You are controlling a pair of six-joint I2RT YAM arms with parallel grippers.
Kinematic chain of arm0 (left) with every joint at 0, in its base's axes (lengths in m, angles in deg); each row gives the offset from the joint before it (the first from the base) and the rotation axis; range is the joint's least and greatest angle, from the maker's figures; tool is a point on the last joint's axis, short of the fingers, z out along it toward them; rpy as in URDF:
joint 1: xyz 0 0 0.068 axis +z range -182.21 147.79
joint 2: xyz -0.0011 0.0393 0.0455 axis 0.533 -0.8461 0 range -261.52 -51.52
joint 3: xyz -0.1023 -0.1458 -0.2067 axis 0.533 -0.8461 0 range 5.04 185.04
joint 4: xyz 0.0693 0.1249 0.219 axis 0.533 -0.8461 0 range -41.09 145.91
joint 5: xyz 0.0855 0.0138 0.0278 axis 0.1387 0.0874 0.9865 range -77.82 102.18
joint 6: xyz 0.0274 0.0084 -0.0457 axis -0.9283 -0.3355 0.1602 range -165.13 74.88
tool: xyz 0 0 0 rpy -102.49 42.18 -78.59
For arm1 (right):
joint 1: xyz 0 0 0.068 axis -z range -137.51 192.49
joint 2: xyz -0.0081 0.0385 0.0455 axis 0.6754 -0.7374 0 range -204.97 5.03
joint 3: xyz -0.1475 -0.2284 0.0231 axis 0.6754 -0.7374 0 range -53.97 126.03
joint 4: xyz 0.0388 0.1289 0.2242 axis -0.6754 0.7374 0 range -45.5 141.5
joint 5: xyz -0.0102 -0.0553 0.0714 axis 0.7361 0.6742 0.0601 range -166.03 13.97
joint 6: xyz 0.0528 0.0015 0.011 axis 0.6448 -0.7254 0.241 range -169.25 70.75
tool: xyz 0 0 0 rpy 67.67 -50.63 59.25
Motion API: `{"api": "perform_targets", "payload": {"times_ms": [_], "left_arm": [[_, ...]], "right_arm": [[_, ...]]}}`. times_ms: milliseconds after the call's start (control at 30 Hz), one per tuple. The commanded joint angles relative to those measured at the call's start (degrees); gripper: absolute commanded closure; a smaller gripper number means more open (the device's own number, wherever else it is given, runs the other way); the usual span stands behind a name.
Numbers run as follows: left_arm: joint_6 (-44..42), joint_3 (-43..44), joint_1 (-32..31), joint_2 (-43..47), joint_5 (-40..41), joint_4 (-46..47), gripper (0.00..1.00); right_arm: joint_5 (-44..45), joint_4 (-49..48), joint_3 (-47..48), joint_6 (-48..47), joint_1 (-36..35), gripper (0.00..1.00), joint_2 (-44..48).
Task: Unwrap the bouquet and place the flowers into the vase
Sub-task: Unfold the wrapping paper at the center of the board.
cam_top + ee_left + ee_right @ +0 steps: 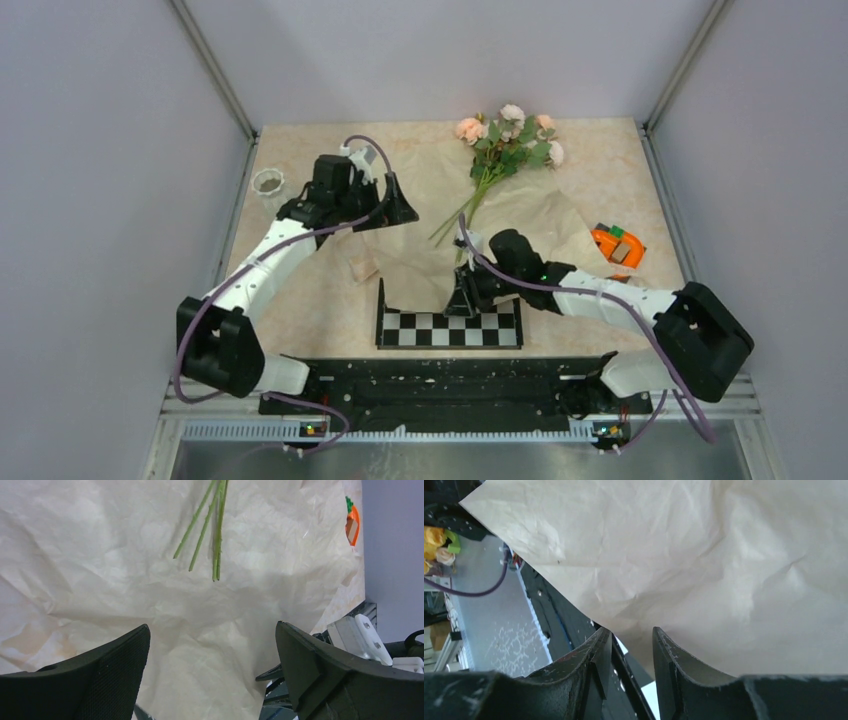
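The bouquet lies unwrapped: its beige paper (420, 250) is spread on the table. The flowers (505, 140) lie on the paper's far part, blooms towards the back and green stems (210, 530) pointing to the front. The white ribbed vase (268, 183) stands upright at the far left. My left gripper (400, 208) hovers over the paper's left part, left of the stem ends, jaws wide open and empty (212, 626). My right gripper (462, 300) is at the paper's near edge (699, 555), jaws a narrow gap apart (631, 630), with nothing seen held.
An orange and green toy (617, 245) lies at the right of the paper, also seen as the orange toy (352, 525) in the left wrist view. A black-and-white checkerboard plate (450, 328) sits at the near edge between the arms. Grey walls close in both sides.
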Motion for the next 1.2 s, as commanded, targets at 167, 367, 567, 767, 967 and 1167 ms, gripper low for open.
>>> {"api": "perform_targets", "payload": {"times_ms": [167,367,567,767,967,1167], "left_arm": [[6.1,-8.9,-10.0,-0.6,3.2,8.6,0.01],[10.8,-18.4,-13.4,3.4,4.5,13.2,0.01],[13.9,-23.6,-15.2,7.1,3.6,15.5,0.01],[14.8,-26.2,-16.0,10.0,4.6,15.2,0.01],[15.6,-28.8,-16.1,10.9,4.3,15.0,0.01],[14.2,-29.9,-16.1,11.9,4.9,12.7,0.01]], "right_arm": [[0.6,-0.8,-5.8,2.3,-2.0,0.62,5.6],[0.8,0.5,-6.4,4.0,-2.7,0.57,8.9],[4.2,-0.7,-4.8,7.4,-2.6,0.39,13.9],[16.2,-1.5,-4.7,12.7,-2.7,0.45,12.8],[21.7,-0.5,-5.9,15.8,-2.6,0.45,10.2],[24.5,3.8,-7.4,17.6,-2.7,0.4,9.1]]}}
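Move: The paper's near flap, raised over the board, has its middle roughly 14 cm back, 6 cm right and 13 cm below the left hand; from the right hand it is about 8 cm left, 3 cm farther out and 4 cm lower. The board's middle lies about 17 cm back, 11 cm right and 15 cm below the left hand. The flower stem ends are some 3 cm back, 10 cm right and 15 cm below that same hand. The paper's near flap is drawn the last bit towards the base by the right hand, about 3 cm back and slightly down, before its fingers open wider, lift some 4 cm and come down again farther forward and right, turning some 25 degrees clockwise. The wide-open left hand sweeps back about 12 cm and down nearly as far, drifting right, to come low over the flap with its fingers tipping down. ##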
